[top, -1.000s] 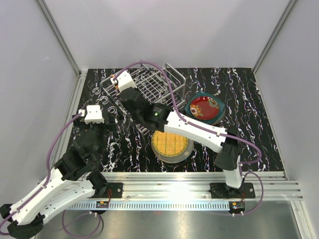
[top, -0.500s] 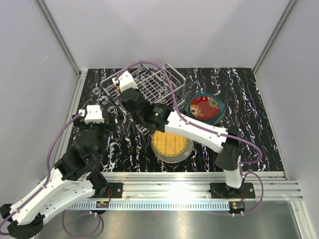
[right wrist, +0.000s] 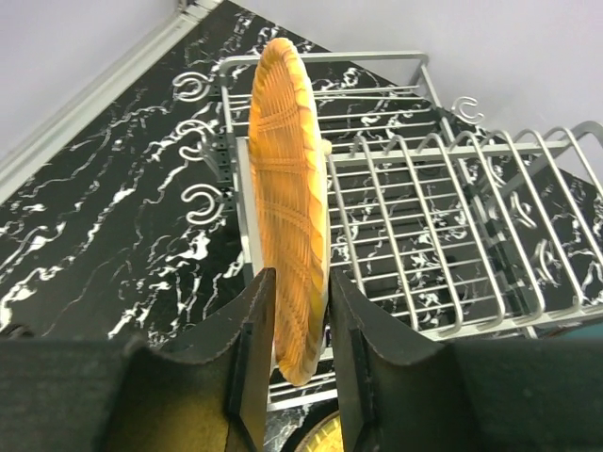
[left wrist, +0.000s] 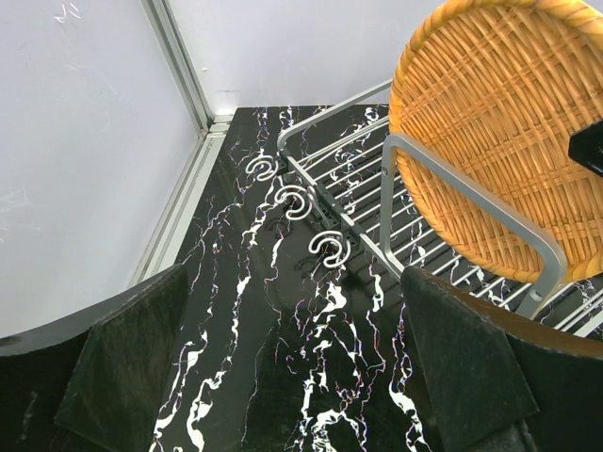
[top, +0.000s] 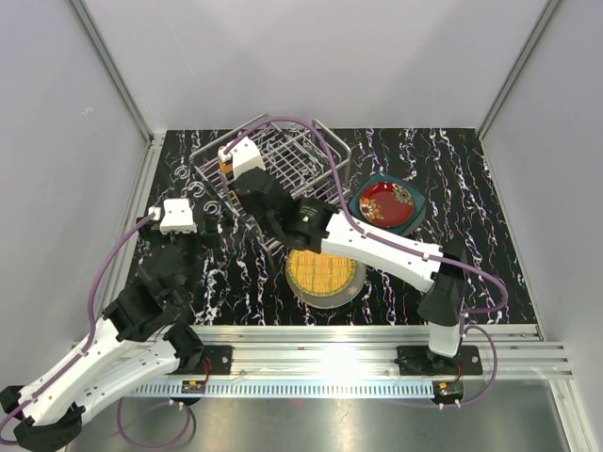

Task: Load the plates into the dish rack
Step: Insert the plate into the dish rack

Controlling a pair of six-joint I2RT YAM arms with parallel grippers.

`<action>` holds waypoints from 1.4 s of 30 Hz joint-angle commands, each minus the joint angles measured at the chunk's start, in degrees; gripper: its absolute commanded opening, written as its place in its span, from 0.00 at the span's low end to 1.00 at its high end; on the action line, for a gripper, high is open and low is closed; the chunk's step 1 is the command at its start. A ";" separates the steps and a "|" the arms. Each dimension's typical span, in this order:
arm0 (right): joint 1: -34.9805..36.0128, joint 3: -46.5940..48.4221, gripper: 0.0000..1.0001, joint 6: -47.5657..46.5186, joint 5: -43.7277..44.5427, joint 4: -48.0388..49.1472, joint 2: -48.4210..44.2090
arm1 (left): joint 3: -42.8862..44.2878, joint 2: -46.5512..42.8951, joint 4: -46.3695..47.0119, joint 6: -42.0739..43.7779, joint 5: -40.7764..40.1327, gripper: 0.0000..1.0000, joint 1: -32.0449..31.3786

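An orange woven plate (right wrist: 287, 169) stands on edge at the left end of the silver dish rack (right wrist: 443, 217). My right gripper (right wrist: 301, 282) is part open around its near rim, one finger beside each face. In the left wrist view the same plate (left wrist: 509, 122) rises behind the rack's end rail (left wrist: 471, 202). My left gripper (left wrist: 294, 282) hangs open over bare tabletop left of the rack, holding nothing. From above, the right gripper (top: 237, 181) is at the rack (top: 306, 151) and the left gripper (top: 209, 224) is beside it. Another orange plate (top: 325, 271) tops a grey plate; a red plate (top: 386, 202) lies on a teal one.
Three wire hooks (left wrist: 300, 200) stick out from the rack's left side, close to my left gripper. The metal frame edge (left wrist: 179, 202) and the white wall run along the left of the black marbled table (top: 471, 254). The right arm's forearm (top: 377, 247) crosses above the front plate stack.
The right wrist has shifted slightly to the front and right over the rack with the orange plate, and its elbow has swung right. The left arm has not moved.
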 commanded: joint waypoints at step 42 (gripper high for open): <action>0.45 -22.83 0.56 0.63 -9.30 16.38 -21.49 | 1.09 -0.65 1.66 0.07 -1.71 0.99 0.31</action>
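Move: The wicker plate stands upright at the left end of the dish rack, its near rim between the right fingers; its middle is about 4 cm ahead of the right hand and 2 cm to the left, at finger height. The rack's middle lies some 6 cm right, level fore and aft, and 12 cm below; the yellow plate about 15 cm back, 16 cm right and 25 cm below. From the left hand the wicker plate is roughly 10 cm ahead and 11 cm right, level in height. The right hand lets the wicker plate go and backs out along its near rim, drawing back about 4.5 cm towards its base, first edging some 1 cm left and then swinging right to end about 2.5 cm right of where it began, rising about 2 cm late on. As it withdraws, the already partly open fingers spread wider and come free of the rim, while the wrist turns about 10 degrees counter-clockwise and rolls its left side up by nearly as much. ##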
